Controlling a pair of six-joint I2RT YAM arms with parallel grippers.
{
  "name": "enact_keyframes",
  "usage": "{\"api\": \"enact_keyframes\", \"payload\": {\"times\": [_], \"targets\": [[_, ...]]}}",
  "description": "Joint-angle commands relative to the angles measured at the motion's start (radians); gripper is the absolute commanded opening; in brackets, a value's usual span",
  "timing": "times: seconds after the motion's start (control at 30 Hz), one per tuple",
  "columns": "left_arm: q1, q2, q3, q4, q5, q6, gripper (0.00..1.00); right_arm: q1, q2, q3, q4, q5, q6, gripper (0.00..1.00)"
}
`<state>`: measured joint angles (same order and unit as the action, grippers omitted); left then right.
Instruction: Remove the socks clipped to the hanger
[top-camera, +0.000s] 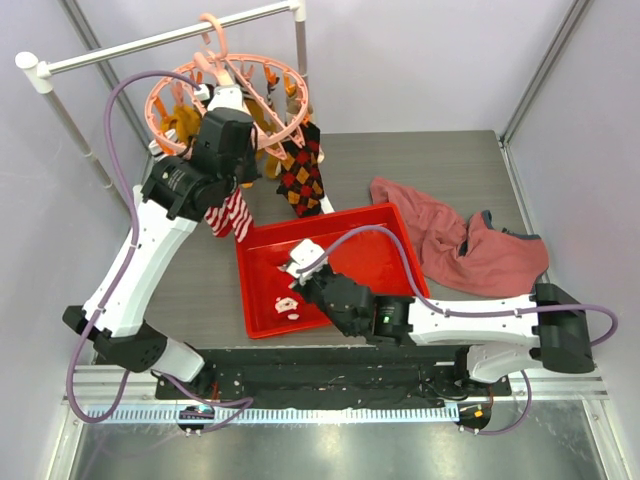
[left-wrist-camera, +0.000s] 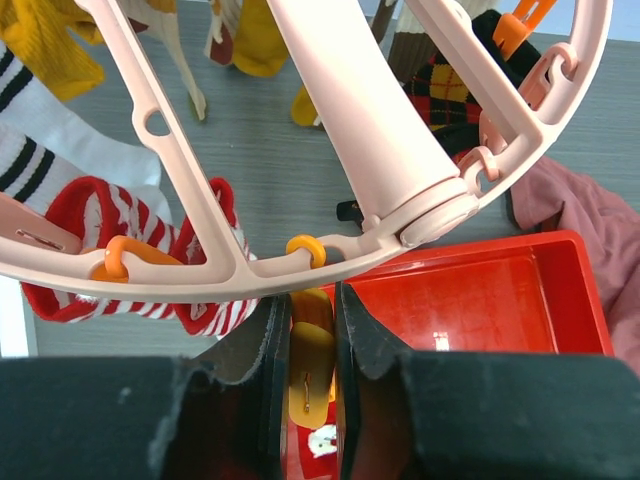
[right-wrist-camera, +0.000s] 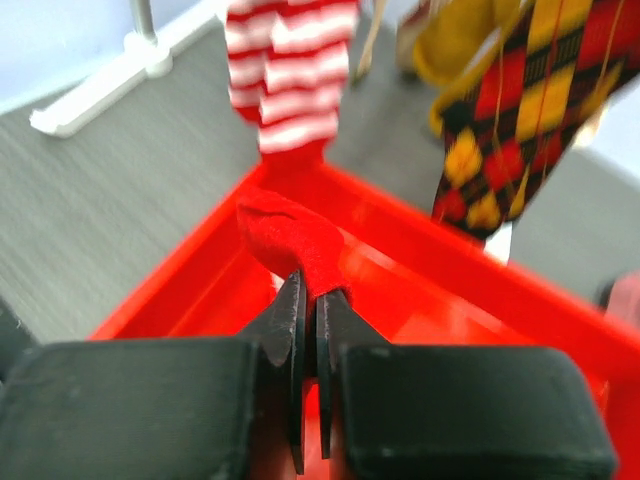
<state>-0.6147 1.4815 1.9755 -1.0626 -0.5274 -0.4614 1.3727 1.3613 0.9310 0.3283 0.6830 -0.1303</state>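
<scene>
The salmon-pink hanger (top-camera: 235, 95) hangs from the rail, and its ring (left-wrist-camera: 200, 270) fills the left wrist view. My left gripper (left-wrist-camera: 312, 335) is shut on an orange peg (left-wrist-camera: 312, 350) that dangles under the ring's near edge. Beside that peg hangs a red-and-white striped sock (left-wrist-camera: 100, 215) (top-camera: 230, 215). A dark argyle sock (top-camera: 303, 175), mustard socks (left-wrist-camera: 50, 45) and a white sock with dark bands (left-wrist-camera: 30, 160) are also clipped on. My right gripper (right-wrist-camera: 312, 295) (top-camera: 300, 262) is above the red bin, shut on a red sock (right-wrist-camera: 290, 235).
The red bin (top-camera: 400, 245) sits just below the hanger, with a small Santa-patterned sock (top-camera: 287, 305) lying inside. A reddish-pink cloth (top-camera: 460, 245) is crumpled to the bin's right. The white rail (top-camera: 170, 38) and its leg (top-camera: 75, 130) stand at the back left.
</scene>
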Motion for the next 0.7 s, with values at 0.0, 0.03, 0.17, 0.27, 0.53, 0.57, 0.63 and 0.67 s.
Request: {"api": "enact_keyframes", "payload": {"times": [0.0,0.03,0.17,0.27,0.53,0.57,0.63,0.67], "targets": [[-0.003,-0.053,-0.041,0.07,0.089,0.027,0.0,0.005,-0.079,-0.102,-0.054,0.084,0.214,0.11],[-0.003,-0.059,-0.05,0.078,0.098,0.027,0.01,0.003,-0.085,-0.119,-0.061,0.108,0.239,0.19],[-0.003,-0.092,-0.099,0.116,0.132,0.021,0.11,0.002,-0.103,-0.165,-0.119,0.174,0.356,0.46],[-0.003,-0.102,-0.109,0.131,0.17,0.02,0.17,0.002,-0.117,-0.166,-0.143,0.194,0.382,0.64],[-0.003,-0.116,-0.116,0.144,0.196,0.007,0.47,-0.009,-0.119,-0.084,-0.064,0.227,0.304,0.83],[-0.003,-0.118,-0.119,0.144,0.198,0.009,0.51,-0.011,-0.114,-0.072,-0.067,0.224,0.288,0.83],[-0.003,-0.125,-0.127,0.151,0.207,0.013,0.53,-0.011,-0.096,-0.034,-0.086,0.233,0.293,0.84],[-0.003,-0.135,-0.13,0.154,0.211,0.02,0.56,-0.011,-0.09,-0.02,-0.121,0.245,0.317,0.83]]}}
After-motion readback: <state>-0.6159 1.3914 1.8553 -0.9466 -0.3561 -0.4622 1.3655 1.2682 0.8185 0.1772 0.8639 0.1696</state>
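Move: The right hand grips the red sock, already pulled off the hanger, above the red tray, whose middle lies about 9 cm ahead, 7 cm right and 22 below. The first red sock lies in the tray about 4 cm ahead and 3 left; the striped sock hangs some 14 ahead and 11 left, the argyle sock 21 ahead and 2 right, both near hand height. The left hand pinches the empty orange clip right between its pads; from it the striped sock is about 7 cm left, 2 ahead and 8 lower. The right fingers let go of the red sock, opening wide as the hand sweeps right about 5 cm and down about 8 cm into the space over the tray, then climbs back some 4 cm, turning clockwise a little. The left fingers release the orange clip under the rim, opening to about half, and the hand draws off some 3 cm right and slightly back, turning clockwise roughly 10 degrees. ##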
